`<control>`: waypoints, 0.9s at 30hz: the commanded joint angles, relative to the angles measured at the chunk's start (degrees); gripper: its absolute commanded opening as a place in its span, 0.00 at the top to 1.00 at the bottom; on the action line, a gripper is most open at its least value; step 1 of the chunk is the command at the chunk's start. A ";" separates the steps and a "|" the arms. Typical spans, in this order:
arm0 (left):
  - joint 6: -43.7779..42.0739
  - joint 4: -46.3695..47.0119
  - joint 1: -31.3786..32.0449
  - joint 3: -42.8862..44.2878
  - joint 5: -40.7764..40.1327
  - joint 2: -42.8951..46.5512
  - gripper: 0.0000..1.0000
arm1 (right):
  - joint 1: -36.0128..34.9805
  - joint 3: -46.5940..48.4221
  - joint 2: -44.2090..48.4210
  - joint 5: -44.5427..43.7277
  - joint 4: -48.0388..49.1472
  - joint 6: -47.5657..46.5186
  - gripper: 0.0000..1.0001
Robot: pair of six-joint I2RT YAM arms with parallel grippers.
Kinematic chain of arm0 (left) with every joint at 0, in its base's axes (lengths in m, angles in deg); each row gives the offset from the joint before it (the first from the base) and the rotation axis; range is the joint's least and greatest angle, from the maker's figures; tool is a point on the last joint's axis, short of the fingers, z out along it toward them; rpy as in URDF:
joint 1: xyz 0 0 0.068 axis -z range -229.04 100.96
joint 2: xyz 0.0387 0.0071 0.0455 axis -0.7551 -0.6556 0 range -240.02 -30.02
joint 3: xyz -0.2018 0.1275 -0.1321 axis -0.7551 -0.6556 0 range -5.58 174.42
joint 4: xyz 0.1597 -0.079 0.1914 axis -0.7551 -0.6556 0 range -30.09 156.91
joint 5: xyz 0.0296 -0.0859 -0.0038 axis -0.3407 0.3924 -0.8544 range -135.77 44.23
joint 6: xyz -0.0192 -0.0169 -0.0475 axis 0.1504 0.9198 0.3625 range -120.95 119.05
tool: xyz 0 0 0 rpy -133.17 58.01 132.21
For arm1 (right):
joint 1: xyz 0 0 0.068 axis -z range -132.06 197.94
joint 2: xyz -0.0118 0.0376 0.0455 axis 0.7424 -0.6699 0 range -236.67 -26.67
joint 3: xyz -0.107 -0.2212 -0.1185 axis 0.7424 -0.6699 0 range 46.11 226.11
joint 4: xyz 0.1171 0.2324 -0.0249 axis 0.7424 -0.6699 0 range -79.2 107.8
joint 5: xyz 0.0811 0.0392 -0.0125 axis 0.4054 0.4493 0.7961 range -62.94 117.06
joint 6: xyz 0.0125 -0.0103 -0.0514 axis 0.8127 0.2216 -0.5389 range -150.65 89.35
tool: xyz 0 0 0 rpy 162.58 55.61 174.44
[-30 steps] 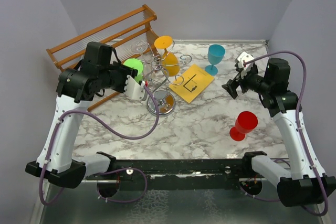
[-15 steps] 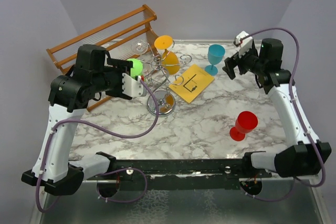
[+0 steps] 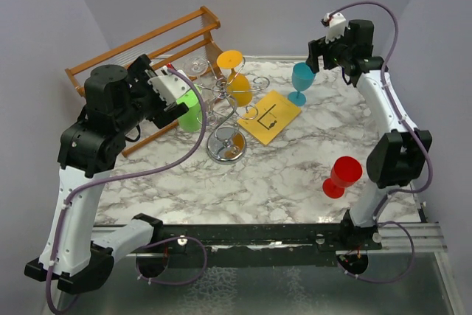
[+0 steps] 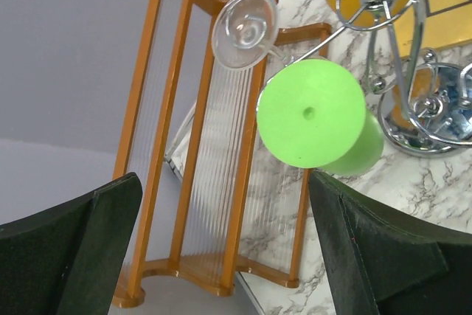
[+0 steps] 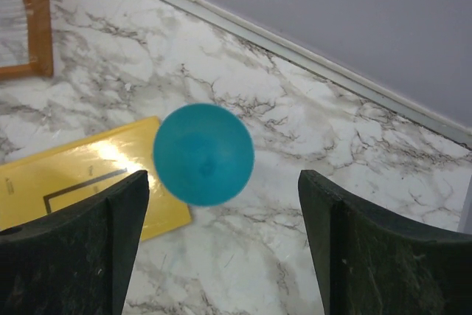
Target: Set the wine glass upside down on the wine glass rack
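The silver wire wine glass rack (image 3: 225,101) stands at mid table on its round shiny base (image 4: 435,119). A green wine glass (image 3: 193,112) hangs upside down at its left side, foot disc (image 4: 313,116) facing the left wrist camera. My left gripper (image 3: 183,97) is open just up and left of it, holding nothing. An orange glass (image 3: 234,79) and a clear glass (image 4: 243,20) also hang on the rack. A blue wine glass (image 3: 301,82) stands upright on the table. My right gripper (image 3: 317,57) hovers above it, open, with the bowl (image 5: 203,154) below and ahead of its fingers.
A slatted orange-brown wooden rack (image 3: 140,53) leans at the back left, right behind the left gripper. A yellow card (image 3: 269,117) lies flat between the wire rack and the blue glass. A red wine glass (image 3: 341,176) stands at the front right.
The left gripper opened, let go of the green glass and drew back up and left; the glass now hangs lower on the rack. The right arm swung to the back, over the blue glass.
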 commanded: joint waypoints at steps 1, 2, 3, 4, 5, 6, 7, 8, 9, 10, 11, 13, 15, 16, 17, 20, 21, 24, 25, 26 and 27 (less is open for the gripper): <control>6.19 4.94 -0.37 -0.73 -8.43 0.55 0.01 | -0.38 7.44 -7.24 -6.18 -1.53 1.97 0.22; 6.21 4.95 -0.33 -0.79 -8.63 0.46 0.01 | -0.38 8.48 -8.90 -6.50 -2.12 1.96 0.25; 6.25 5.06 -0.35 -0.93 -8.78 0.24 0.01 | -0.36 9.61 -10.44 -6.71 -2.93 1.92 0.28; 6.18 5.11 -0.35 -0.96 -8.83 0.16 0.01 | -0.38 10.72 -11.88 -6.91 -3.82 1.81 0.32; 6.17 5.13 -0.37 -0.94 -8.89 -0.09 0.01 | -0.39 11.55 -13.20 -7.11 -4.66 1.56 0.36; 6.21 5.19 -0.33 -0.88 -9.01 -0.39 0.01 | -0.39 12.29 -14.31 -7.17 -5.50 1.42 0.39; 6.15 5.21 -0.33 -0.83 -9.25 -0.74 0.01 | -0.39 12.60 -15.17 -7.19 -6.03 1.21 0.42; 6.21 5.21 -0.40 -0.66 -9.53 -1.14 0.01 | -0.44 12.61 -15.70 -7.21 -6.30 0.99 0.44; 6.25 5.22 -0.38 -0.47 -9.97 -1.57 0.01 | -0.45 12.44 -16.01 -7.29 -6.30 0.80 0.46; 6.30 5.22 -0.33 -0.25 -10.23 -1.98 0.01 | -0.47 11.92 -16.30 -7.23 -6.31 0.59 0.48; 6.34 5.10 -0.34 0.01 -10.43 -2.47 0.01 | -0.47 11.61 -16.42 -7.22 -6.20 0.49 0.50; 6.49 4.79 -0.38 0.62 -10.55 -3.34 0.01 | -0.47 11.27 -16.80 -7.06 -6.22 0.32 0.52; 6.64 4.53 -0.39 1.23 -10.33 -4.29 0.01 | -0.47 11.37 -17.54 -7.04 -6.36 0.17 0.56; 6.73 4.44 -0.34 1.50 -10.34 -4.73 0.01 | -0.47 11.79 -17.99 -7.11 -6.54 0.12 0.59; 6.76 4.37 -0.39 1.76 -10.36 -5.21 0.01 | -0.46 12.31 -18.50 -7.15 -6.76 0.07 0.62; 7.04 4.06 -0.28 2.85 -10.40 -6.75 0.01 | -0.47 13.95 -19.89 -6.81 -7.99 -0.01 0.69; 7.11 3.92 -0.32 3.28 -10.36 -7.32 0.01 | -0.47 14.23 -20.16 -6.78 -8.32 -0.01 0.72; 7.52 3.44 -0.36 5.08 -10.39 -8.86 0.01 | -0.47 14.54 -20.58 -7.06 -8.61 -0.39 0.80; 7.61 3.17 -0.31 5.69 -10.41 -9.26 0.01 | -0.47 14.69 -20.59 -7.39 -8.75 -0.71 0.84; 7.75 3.05 -0.28 6.31 -10.58 -9.77 0.01 | -0.47 14.84 -20.60 -7.73 -8.94 -0.94 0.87; 7.98 2.92 -0.32 6.99 -10.67 -10.12 0.01 | -0.47 14.81 -20.37 -8.21 -9.12 -1.20 0.90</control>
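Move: Ahead of the right hand by about 4 cm, 3 cm to its left and some 17 cm below stands the blue wine glass, mouth up. The yellow card lies about 14 cm left and 4 cm back, some 26 cm down. The wine glass rack is roughly 30 cm left and 15 cm back, its middle about 10 cm lower. From the left hand the blue glass is some 43 cm right, 27 cm ahead and 33 cm below. Sinking about 11 cm and reaching some 5 cm forward early on, the right hand tips its fingers about 15 degrees further down and brings them astride the right side of the blue glass's rim, closing from wide open to nearly shut to pinch its wall. The left hand, fingers still wide open, eases about 5 cm forward by the hanging green glass, turning some 10 degrees counter-clockwise. ##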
